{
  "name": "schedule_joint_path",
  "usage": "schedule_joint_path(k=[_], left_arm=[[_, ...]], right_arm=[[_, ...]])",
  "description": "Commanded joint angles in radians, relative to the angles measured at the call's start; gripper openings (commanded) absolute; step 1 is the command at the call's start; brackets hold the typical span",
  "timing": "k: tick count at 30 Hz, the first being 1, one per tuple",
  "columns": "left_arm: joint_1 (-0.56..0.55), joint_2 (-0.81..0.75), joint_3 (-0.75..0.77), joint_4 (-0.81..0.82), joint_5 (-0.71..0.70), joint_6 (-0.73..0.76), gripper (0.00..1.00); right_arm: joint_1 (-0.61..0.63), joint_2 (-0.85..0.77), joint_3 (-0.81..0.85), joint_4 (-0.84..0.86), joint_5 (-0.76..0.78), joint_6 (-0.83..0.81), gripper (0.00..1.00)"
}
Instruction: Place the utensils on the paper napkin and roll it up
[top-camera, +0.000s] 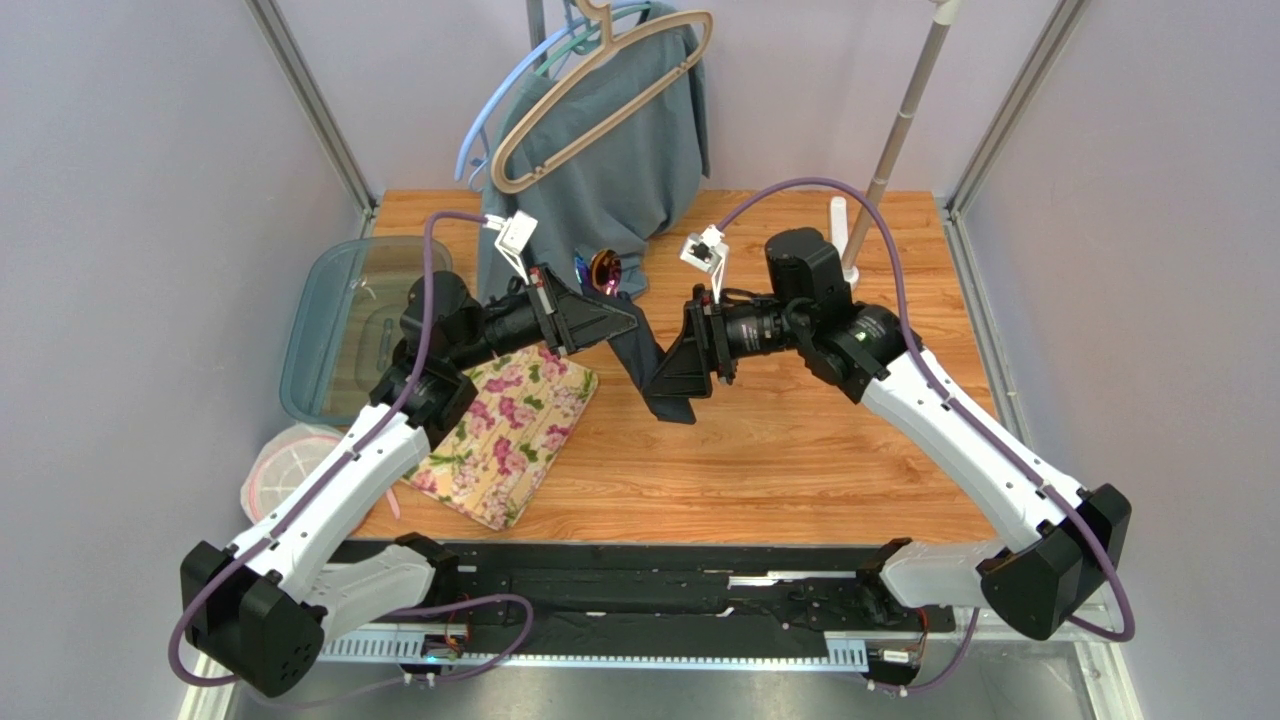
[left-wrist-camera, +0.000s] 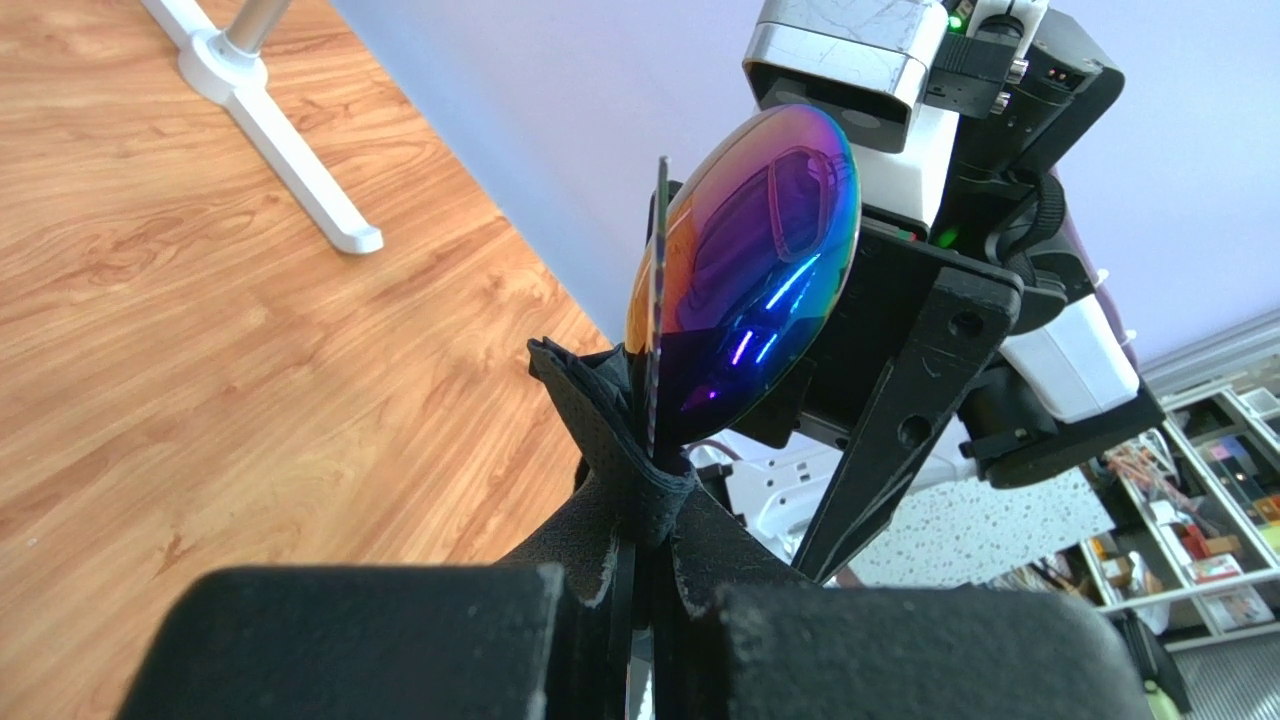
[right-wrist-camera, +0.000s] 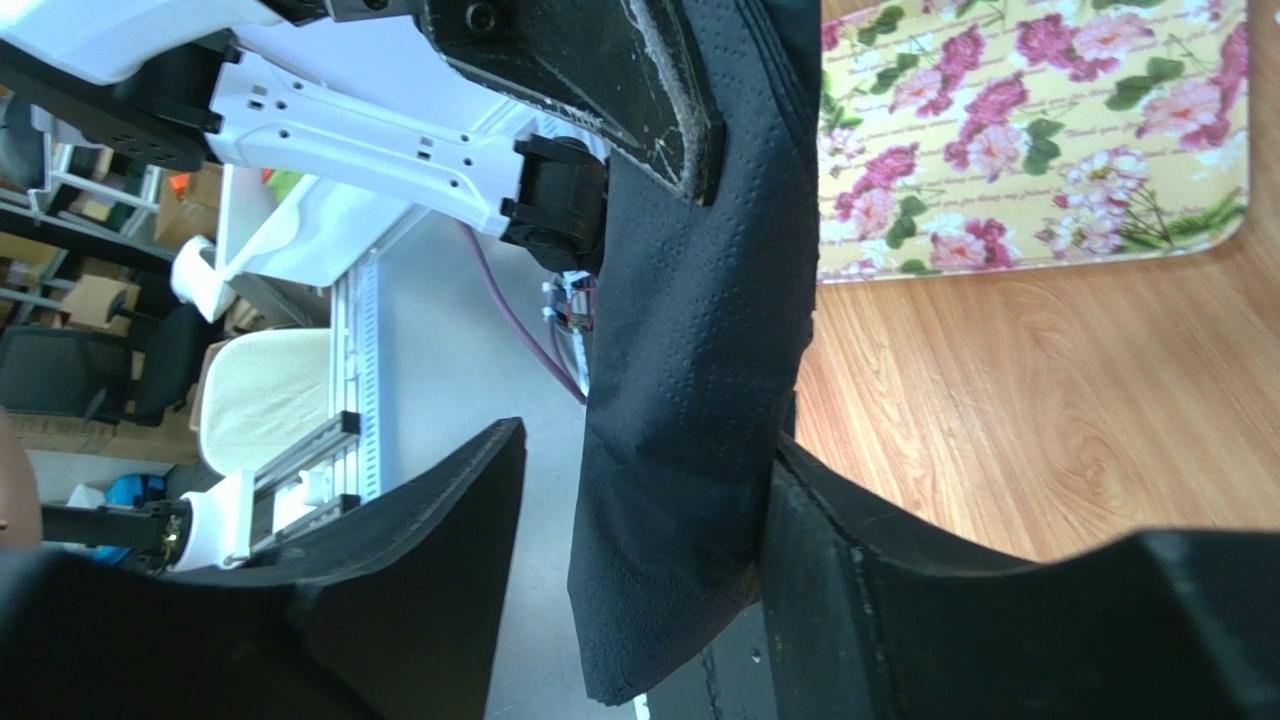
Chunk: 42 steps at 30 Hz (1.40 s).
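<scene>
The black paper napkin (top-camera: 657, 368) is wrapped round the utensils as a roll held above the table. My left gripper (left-wrist-camera: 649, 563) is shut on that roll near its upper end. An iridescent spoon bowl (left-wrist-camera: 751, 270) and the thin edge of another utensil (left-wrist-camera: 658, 300) stick out beyond the wrap (left-wrist-camera: 631, 465). From above, the utensil heads (top-camera: 606, 270) show past my left gripper (top-camera: 613, 320). My right gripper (right-wrist-camera: 646, 450) stands open round the napkin's hanging lower end (right-wrist-camera: 691, 375). One finger (right-wrist-camera: 842, 555) touches the paper; the other (right-wrist-camera: 406, 555) is apart from it.
A padded floral mat (top-camera: 511, 428) lies under the left arm, also visible as the floral mat (right-wrist-camera: 1037, 135). A grey-teal garment (top-camera: 616, 150) hangs on hangers at the back. A clear bin (top-camera: 338, 323) stands at the left edge, a white stand (top-camera: 849, 248) at back right.
</scene>
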<state>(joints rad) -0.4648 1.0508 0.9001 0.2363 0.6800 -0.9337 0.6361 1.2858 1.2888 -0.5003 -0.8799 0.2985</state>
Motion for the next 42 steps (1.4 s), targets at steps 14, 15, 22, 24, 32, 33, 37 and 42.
schedule_joint_path(k=[14, 15, 22, 24, 32, 33, 37, 42], left_arm=[[0.005, 0.0, 0.052, 0.129, 0.026, -0.047, 0.0], [0.005, 0.002, 0.054, 0.123, 0.027, -0.047, 0.0], [0.005, -0.017, 0.042, 0.063, 0.016, -0.02, 0.07], [0.005, -0.029, 0.037, 0.058, 0.015, -0.016, 0.15], [0.005, -0.054, 0.013, 0.078, 0.013, -0.019, 0.46], [0.005, -0.055, 0.008, 0.081, 0.012, -0.019, 0.49], [0.005, -0.066, -0.009, 0.084, 0.01, -0.019, 0.61], [0.005, -0.072, -0.02, 0.115, 0.023, -0.056, 0.65]], right_arm=[[0.0, -0.003, -0.056, 0.206, -0.185, 0.166, 0.01], [0.002, -0.003, -0.052, 0.206, -0.176, 0.165, 0.0], [0.0, -0.011, -0.003, 0.218, -0.082, 0.129, 0.0], [0.0, -0.011, 0.012, 0.242, -0.071, 0.137, 0.0], [-0.003, -0.029, 0.018, 0.367, -0.036, 0.221, 0.0], [-0.004, -0.031, 0.018, 0.39, -0.036, 0.232, 0.0], [-0.006, -0.037, 0.02, 0.433, -0.039, 0.264, 0.0], [-0.007, -0.036, 0.021, 0.474, -0.028, 0.284, 0.0]])
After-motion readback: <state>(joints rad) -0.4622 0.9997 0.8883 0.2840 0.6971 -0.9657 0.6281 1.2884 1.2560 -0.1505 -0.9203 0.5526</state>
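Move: The napkin roll with the utensils hangs pinched in the left fingers, its middle about 3 cm back, 1 cm right and 4 cm below that hand. The spoon head sticks out some 4 cm ahead, 3 cm left and 4 cm above the left hand. From the right hand, whose open fingers already straddle the lower part, the roll's middle is about 2 cm ahead, 1 cm left and 2 cm up. The flowered mat is 20 cm left, 3 cm ahead and 34 cm below the left hand. Easing back about 1 cm, the right hand shuts its open fingers on the lower part of the napkin roll while the left still grips it higher up. The left hand drifts back and up a couple of centimetres, then opens wide and lets go. Right then lifts the roll about 4 cm and slightly forward, its fingertips tilting up some 5 to 10 degrees. ##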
